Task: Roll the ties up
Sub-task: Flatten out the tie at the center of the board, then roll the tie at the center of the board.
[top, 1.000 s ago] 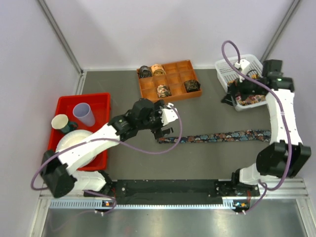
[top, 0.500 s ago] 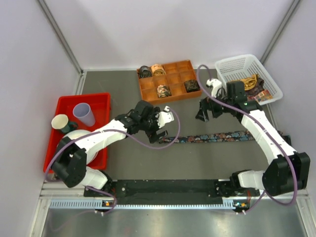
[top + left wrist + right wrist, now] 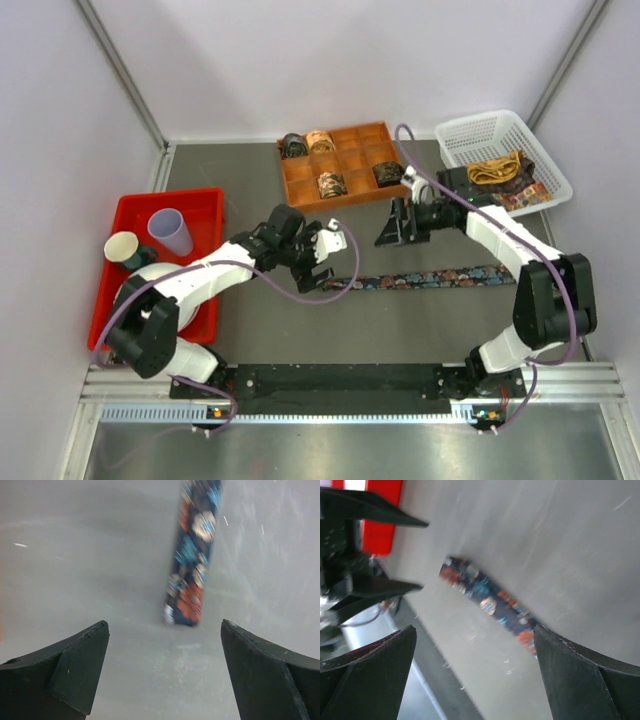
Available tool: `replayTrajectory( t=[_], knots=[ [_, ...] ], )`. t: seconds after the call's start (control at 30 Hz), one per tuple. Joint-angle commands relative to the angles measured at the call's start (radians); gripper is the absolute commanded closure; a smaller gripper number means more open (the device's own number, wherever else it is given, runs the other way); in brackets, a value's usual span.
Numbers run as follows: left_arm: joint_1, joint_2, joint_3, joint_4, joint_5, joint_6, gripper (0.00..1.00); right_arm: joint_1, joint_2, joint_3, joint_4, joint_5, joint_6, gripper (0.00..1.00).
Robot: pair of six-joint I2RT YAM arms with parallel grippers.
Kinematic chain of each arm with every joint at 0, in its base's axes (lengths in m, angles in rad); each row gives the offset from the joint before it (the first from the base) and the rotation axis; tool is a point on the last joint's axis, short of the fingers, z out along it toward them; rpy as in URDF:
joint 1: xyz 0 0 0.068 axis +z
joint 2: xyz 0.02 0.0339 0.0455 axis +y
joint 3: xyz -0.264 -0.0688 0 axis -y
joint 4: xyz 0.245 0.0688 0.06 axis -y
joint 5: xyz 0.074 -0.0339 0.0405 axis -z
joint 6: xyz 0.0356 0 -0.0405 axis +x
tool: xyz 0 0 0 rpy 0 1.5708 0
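A long dark floral tie (image 3: 430,278) lies flat across the table, running left to right. My left gripper (image 3: 330,255) hovers just above its left end, open and empty. In the left wrist view (image 3: 164,625) the tie's narrow end (image 3: 192,555) lies a little beyond the fingertips. My right gripper (image 3: 388,225) is open and empty above the table, behind the tie's left half. The right wrist view (image 3: 475,628) shows the tie (image 3: 485,597) beyond its fingers and the left gripper's fingers (image 3: 375,587) at far left. Several rolled ties (image 3: 332,184) sit in the orange tray (image 3: 355,140).
A white basket (image 3: 462,135) at the back right holds loose ties (image 3: 505,175). A red bin (image 3: 200,200) at the left holds two cups (image 3: 170,230) and a white plate (image 3: 140,290). The black rail (image 3: 340,380) runs along the near edge.
The right arm has swung from the white basket leftwards to the middle of the table. The left gripper has drawn back slightly toward the tie's left end. Both stay open.
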Motion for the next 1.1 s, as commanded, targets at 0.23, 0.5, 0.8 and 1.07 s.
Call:
replayTrajectory(
  t=[0.23, 0.5, 0.8, 1.07],
  knots=[
    [0.002, 0.08, -0.092, 0.055, 0.056, 0.22, 0.18, 0.064, 0.109, -0.178, 0.173, -0.164, 0.115, 0.6],
    [0.002, 0.12, -0.101, 0.113, 0.061, 0.221, 0.35, 0.123, 0.21, -0.206, 0.229, -0.151, 0.12, 0.85],
    [0.001, 0.14, -0.11, 0.136, 0.11, 0.224, 0.39, 0.141, 0.29, -0.204, 0.269, -0.069, 0.118, 0.88],
    [0.001, 0.162, -0.077, 0.083, 0.106, 0.232, 0.54, 0.141, 0.335, -0.211, 0.297, -0.026, 0.124, 0.93]
  ],
)
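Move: The dark flowered tie runs left to right across the board. Its left end lies about 1 cm back, 1 cm right and 8 cm below the left gripper; the stretch for the right gripper lies some 6 cm back, 4 cm left and 14 cm below that gripper. From the right gripper, the orange divided tray is about 24 cm ahead and 12 cm left, and the dark roll in it 22 cm straight ahead, both roughly 12 cm lower. Lower the left gripper about 7 cm onto the tie's left end, turning slightly clockwise, and close its fingers to about half open around the tie's two edges. Meanwhile bring the right gripper down some 13 cm, also back and a little left, tipping the wrist about 20 degrees; shut its fingers early on the way, then carry the closed tips down onto the tie's near edge. ##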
